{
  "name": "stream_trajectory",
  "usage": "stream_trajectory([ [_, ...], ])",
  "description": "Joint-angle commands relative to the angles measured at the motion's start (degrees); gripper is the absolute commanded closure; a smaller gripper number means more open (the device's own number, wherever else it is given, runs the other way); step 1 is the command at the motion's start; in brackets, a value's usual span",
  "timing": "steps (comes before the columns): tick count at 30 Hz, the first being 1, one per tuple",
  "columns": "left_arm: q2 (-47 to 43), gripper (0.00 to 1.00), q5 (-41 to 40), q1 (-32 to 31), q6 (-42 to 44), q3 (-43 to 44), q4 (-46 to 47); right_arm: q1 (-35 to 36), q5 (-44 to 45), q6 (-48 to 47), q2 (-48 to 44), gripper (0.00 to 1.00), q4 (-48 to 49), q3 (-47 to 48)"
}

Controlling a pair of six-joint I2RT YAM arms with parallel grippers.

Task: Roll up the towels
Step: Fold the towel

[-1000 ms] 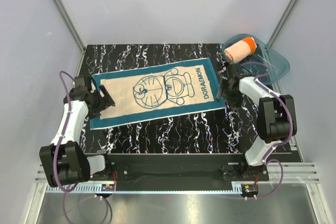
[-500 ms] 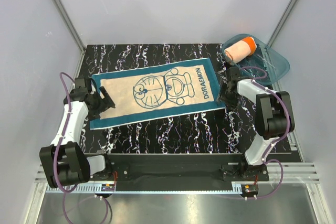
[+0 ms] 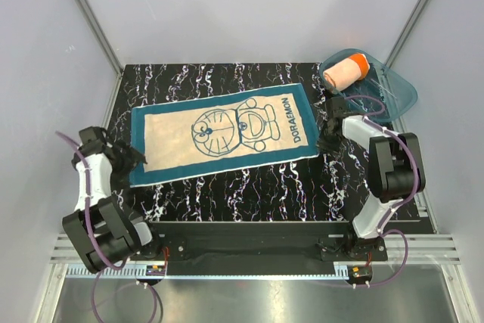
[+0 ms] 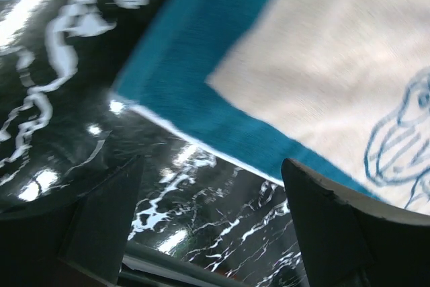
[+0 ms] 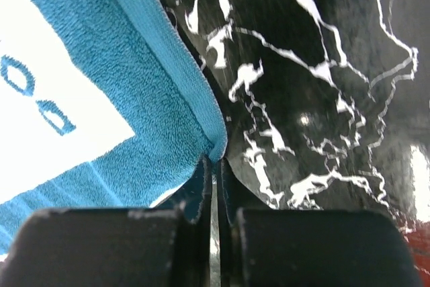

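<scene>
The teal-blue towel lies flat on the black marbled table, its cream panel with a cartoon print facing up. My right gripper is at the towel's near right corner. In the right wrist view that gripper is shut, with the towel's teal edge pinched at the fingertips. My left gripper stands open just off the towel's near left corner. In the left wrist view the left gripper has only bare table between its fingers, and the towel's corner lies beyond them. The orange towel lies rolled up at the back right.
A translucent teal tub at the back right corner holds the rolled orange towel. Grey walls close in the table on the left, back and right. A metal rail runs along the near edge between the arm bases.
My right gripper has closed on the teal towel's right edge. My left arm has drawn back to the left, off the towel's left end, still open.
</scene>
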Motion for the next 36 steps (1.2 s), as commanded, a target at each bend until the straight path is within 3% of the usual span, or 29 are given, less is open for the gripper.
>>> stream_trajectory([
  [1, 0.22, 0.15, 6.62, 3.74, -1.85, -0.79, -0.05, -0.6, -1.53, -0.39, -5.7, 1.0, -0.02, -0.98],
  [9, 0.93, 0.2, 1.46, 0.16, -4.49, -1.77, 1.1, -9.29, -2.6, -1.1, -11.16, 1.0, -4.41, 2.27],
  [13, 0.22, 0.2, -7.84, -7.82, -5.37, -0.27, 0.22, -13.61, -3.21, -0.13, -13.71, 1.0, -4.5, 1.22],
  [24, 1.72, 0.26, -15.17, -23.22, -12.13, -4.83, 1.36, -14.5, -4.79, -0.22, -14.24, 1.0, -3.71, 0.16],
  [29, 2.07, 0.33, -16.04, -24.64, -13.54, -7.21, 3.12, -14.5, -5.93, -0.31, -14.24, 1.0, -3.53, 0.07],
  [32, 1.89, 0.42, -16.75, -24.99, -14.07, -7.74, 3.12, -14.5, -6.2, -0.22, -14.59, 1.0, -3.8, 0.43],
  [36, 1.89, 0.42, -19.21, -25.6, -14.86, -8.0, 3.11, -14.5, -6.37, -0.31, -14.77, 1.0, -3.8, 0.51],
])
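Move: Below the left hand, the towel's near left corner lies roughly 7 cm down, 2 cm back and 3 cm to its left; the far left corner is about 23 cm ahead and 3 cm to the left. Already shut on the towel's near right corner, the right hand has the rolled towel some 26 cm ahead and 8 cm to its right, and the basket about 22 cm ahead and 16 cm to its right. Keeping its pinch on the near right corner, the right hand lifts about 7 cm while hauling the towel some 8 cm to the right, turning slightly clockwise, then holds there. The left hand follows the sliding near left corner about 7 cm rightward, sinks around 5 cm, draws back a little and half closes its fingers about the corner, still short of a grip. ##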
